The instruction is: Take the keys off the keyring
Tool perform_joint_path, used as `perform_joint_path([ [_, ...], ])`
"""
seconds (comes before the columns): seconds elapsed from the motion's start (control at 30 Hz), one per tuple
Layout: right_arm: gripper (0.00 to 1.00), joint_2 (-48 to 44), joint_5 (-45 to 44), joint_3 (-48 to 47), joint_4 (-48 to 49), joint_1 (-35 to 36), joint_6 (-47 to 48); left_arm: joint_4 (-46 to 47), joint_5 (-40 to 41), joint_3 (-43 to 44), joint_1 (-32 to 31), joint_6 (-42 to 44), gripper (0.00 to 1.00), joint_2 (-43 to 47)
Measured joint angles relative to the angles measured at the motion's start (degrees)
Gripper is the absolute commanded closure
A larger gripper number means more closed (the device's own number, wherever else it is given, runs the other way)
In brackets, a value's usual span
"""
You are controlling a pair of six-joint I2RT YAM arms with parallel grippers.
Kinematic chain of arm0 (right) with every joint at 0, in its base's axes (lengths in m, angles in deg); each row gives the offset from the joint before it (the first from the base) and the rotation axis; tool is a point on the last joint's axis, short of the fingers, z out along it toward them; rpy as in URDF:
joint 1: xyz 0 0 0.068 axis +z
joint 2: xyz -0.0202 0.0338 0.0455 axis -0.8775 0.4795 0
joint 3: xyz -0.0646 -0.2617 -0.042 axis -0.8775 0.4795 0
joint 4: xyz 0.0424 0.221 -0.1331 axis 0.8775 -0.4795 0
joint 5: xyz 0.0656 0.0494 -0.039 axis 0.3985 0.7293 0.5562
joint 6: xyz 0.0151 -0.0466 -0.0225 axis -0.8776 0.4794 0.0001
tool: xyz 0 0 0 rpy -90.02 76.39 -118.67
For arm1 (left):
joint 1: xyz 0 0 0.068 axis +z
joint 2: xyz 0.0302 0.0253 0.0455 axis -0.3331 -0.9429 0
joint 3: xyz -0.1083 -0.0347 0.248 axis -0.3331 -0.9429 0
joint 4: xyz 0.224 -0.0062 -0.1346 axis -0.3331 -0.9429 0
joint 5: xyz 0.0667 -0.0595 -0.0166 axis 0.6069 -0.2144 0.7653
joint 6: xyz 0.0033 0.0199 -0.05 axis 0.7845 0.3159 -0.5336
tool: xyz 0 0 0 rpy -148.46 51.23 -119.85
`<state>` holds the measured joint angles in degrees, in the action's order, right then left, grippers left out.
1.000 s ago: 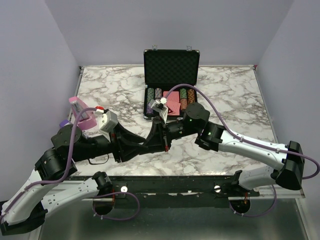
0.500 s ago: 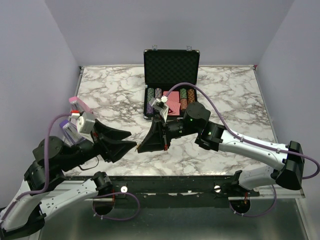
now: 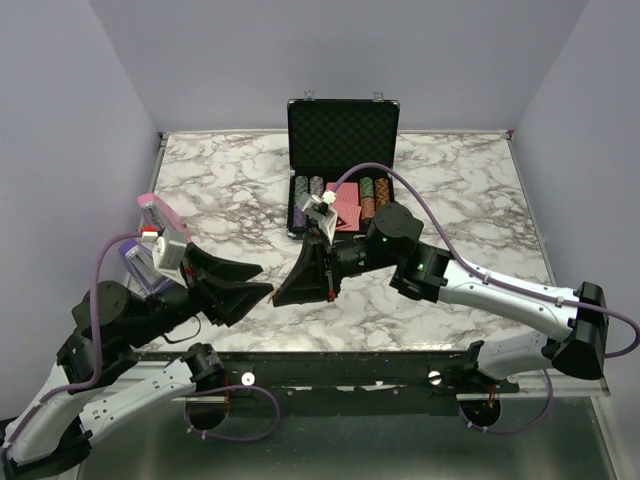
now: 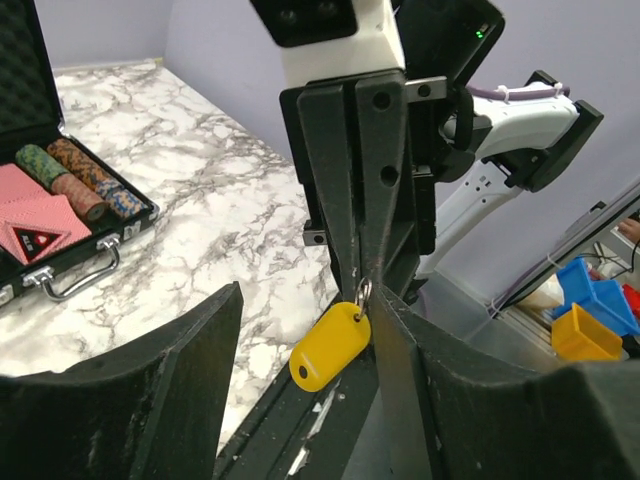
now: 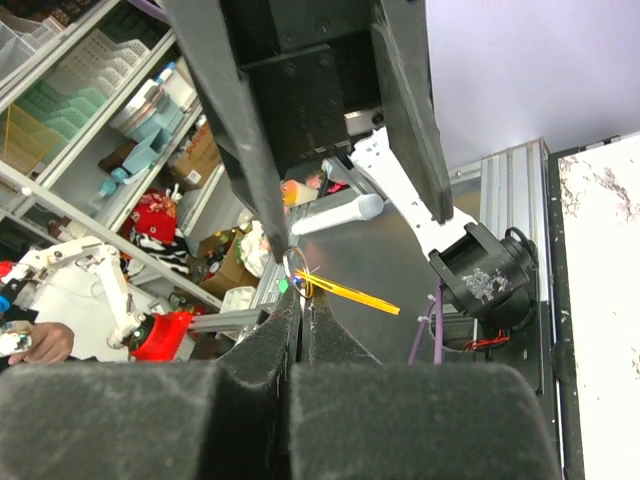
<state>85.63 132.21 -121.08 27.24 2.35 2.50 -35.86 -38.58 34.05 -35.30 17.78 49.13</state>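
Observation:
The keyring point(image 4: 330, 345), a yellow tag on a small silver loop, hangs from my right gripper point(image 4: 360, 278), which is shut on the loop. In the right wrist view the loop point(image 5: 297, 268) sticks out above the closed right gripper point(image 5: 303, 305), with the tag edge-on beside it. My left gripper point(image 4: 308, 300) is open, its two fingers on either side of the tag. One left fingertip point(image 5: 272, 250) rests against the loop. From above, both grippers meet over the table's front half, left point(image 3: 266, 280) and right point(image 3: 278, 297). No keys show in any view.
An open black case point(image 3: 343, 170) with chips and red cards stands at the back middle, its silver handle point(image 4: 70, 280) facing the arms. A pink object point(image 3: 155, 210) and a purple one point(image 3: 130, 255) sit at the table's left edge.
My left arm has pulled back to the left, away from the right gripper it overlapped, and its jaws have spread wider. The right gripper has stayed shut in place.

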Motion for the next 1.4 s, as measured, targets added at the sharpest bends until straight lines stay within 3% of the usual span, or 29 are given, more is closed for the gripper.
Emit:
perform_joint_path([
  [0.63,0.99,0.0,-1.57,-1.03,-1.79,0.85,1.27,3.43,-2.8,-2.38,-0.02,-2.08,0.65,-0.57],
  [1.0,0.99,0.0,-2.6,-1.03,-3.26,0.87,2.05,4.83,-5.6,-3.5,0.0,-3.54,0.97,-0.61],
  [1.4,0.99,-0.63,-3.61,-1.03,-3.69,1.03,2.25,8.48,-5.81,-5.7,0.0,-6.19,1.0,0.09],
])
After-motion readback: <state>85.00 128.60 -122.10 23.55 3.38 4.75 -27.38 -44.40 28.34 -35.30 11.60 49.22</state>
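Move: The keyring, a thin ring pinched in the right fingertips, lies some 3 cm to the right of the left hand's open fingers, about 2 cm back and nearly level, closer to the rear finger. Its yellow tag hangs from it, about 2 cm right, 1 cm back and 2 cm below the left hand. From the right hand, the ring is about 1 cm left, neither ahead nor behind, at the same height. The left hand eases about 2.5 cm, mainly to its right and slightly back, towards the ring at the right fingertips, dipping briefly early on and turning some 5 to 10 degrees clockwise. As it arrives, its wide-open fingers close fully, most quickly in the later half, and pinch the ring right against the right gripper's tips, while the right hand stays almost in place and keeps its shut grip. ##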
